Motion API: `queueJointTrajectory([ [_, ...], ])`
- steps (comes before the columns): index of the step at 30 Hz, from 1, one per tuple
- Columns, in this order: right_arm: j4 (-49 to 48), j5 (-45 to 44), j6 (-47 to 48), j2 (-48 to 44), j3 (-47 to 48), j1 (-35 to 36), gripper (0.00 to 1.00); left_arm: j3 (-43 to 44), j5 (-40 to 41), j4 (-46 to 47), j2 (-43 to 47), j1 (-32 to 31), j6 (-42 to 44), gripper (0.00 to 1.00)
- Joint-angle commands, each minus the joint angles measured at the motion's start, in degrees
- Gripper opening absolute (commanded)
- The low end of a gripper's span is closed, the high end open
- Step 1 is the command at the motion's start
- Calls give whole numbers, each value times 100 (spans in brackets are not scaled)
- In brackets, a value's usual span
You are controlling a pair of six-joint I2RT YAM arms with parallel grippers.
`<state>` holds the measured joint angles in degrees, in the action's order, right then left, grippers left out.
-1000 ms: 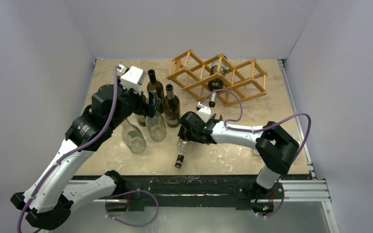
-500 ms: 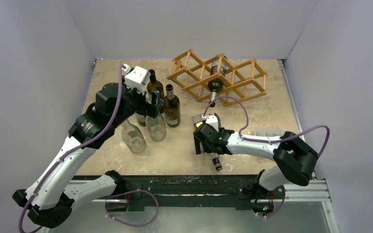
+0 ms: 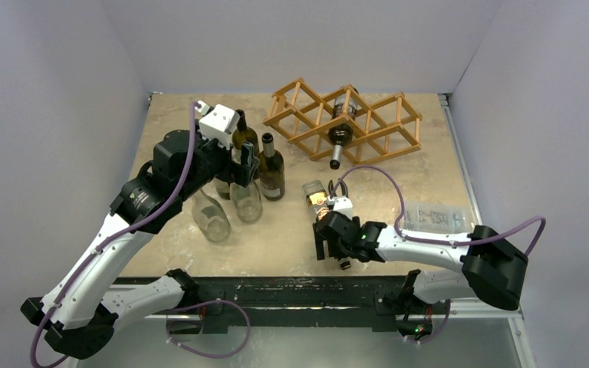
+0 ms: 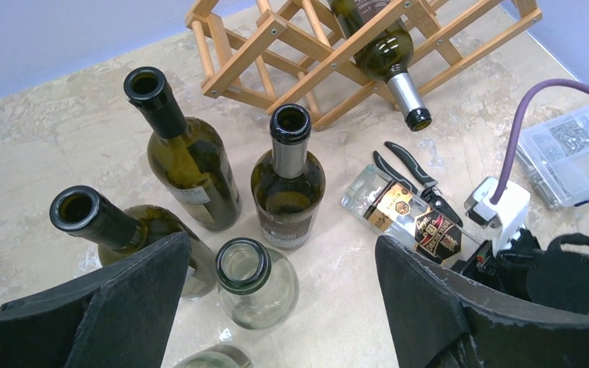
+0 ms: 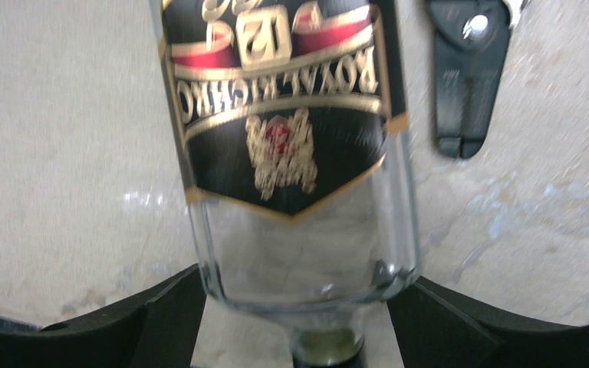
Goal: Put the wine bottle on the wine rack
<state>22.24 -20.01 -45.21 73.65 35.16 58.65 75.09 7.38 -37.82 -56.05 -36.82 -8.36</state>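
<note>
The wooden wine rack stands at the back of the table, and a dark wine bottle lies in one of its cells, neck toward me. Three dark wine bottles stand at the left with two clear ones. My left gripper hovers open over them, holding nothing. A clear bottle with a black-and-gold label lies flat near the front. My right gripper straddles its shoulder, jaws wide, tips close beside the glass.
Black-handled pliers lie just right of the labelled bottle. A clear plastic compartment box sits at the right. The table's front edge is right behind the right gripper.
The right gripper swung the labelled bottle rightward, opened, then slid back along it toward the neck. The left gripper edged slightly toward the standing bottles.
</note>
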Motion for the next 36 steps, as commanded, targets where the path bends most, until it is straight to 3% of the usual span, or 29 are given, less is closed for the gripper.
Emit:
queueJointTrajectory([
  [1, 153, -339, -706, -236, -219, 451, 85, 7, -131, 165, -28, 19, -60, 90],
  [8, 363, -856, -1097, 206, 13, 762, 65, -3, -137, 174, -38, 19, -69, 90],
  [12, 459, -1132, -1429, 210, 72, 961, 60, -17, -70, 186, -20, 15, -66, 90],
  [15, 458, -1304, -1471, 137, 102, 964, 51, 0, -104, 169, -6, 18, -76, 89],
  [19, 520, -1489, -1447, -2, 173, 973, 26, 20, -110, 145, -3, 14, -78, 89],
  [24, 530, -1596, -1439, -593, 54, 973, 1, -3, -38, 155, 29, 15, -73, 89],
  [36, 1003, -1804, -1859, -2033, -107, 973, 0, 28, -157, 135, 24, 10, -122, 89],
])
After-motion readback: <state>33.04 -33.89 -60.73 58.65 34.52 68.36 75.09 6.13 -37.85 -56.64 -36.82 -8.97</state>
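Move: The clear wine bottle lies on its side, neck towards the robot. Its neck is about 2 cm behind the right hand and 1 cm lower; the body's middle is some 6 cm ahead and 2 cm left. The pruning shears lie about 12 cm straight ahead of that hand, and the upright silver-necked bottle stands roughly 17 cm ahead and 18 cm left. From the left hand, the neck is some 24 cm right, 11 cm back and 32 cm down. The clear bottle's neck is taken between the right hand's wide-open fingers, which draw back about 2 cm and sink 1 cm from the shoulder, then close and pinch the neck just below the cap. Keeping that grip, the hand lifts the neck end some 6 cm, tipping the fingers slightly outward and turning about 10 degrees clockwise. ##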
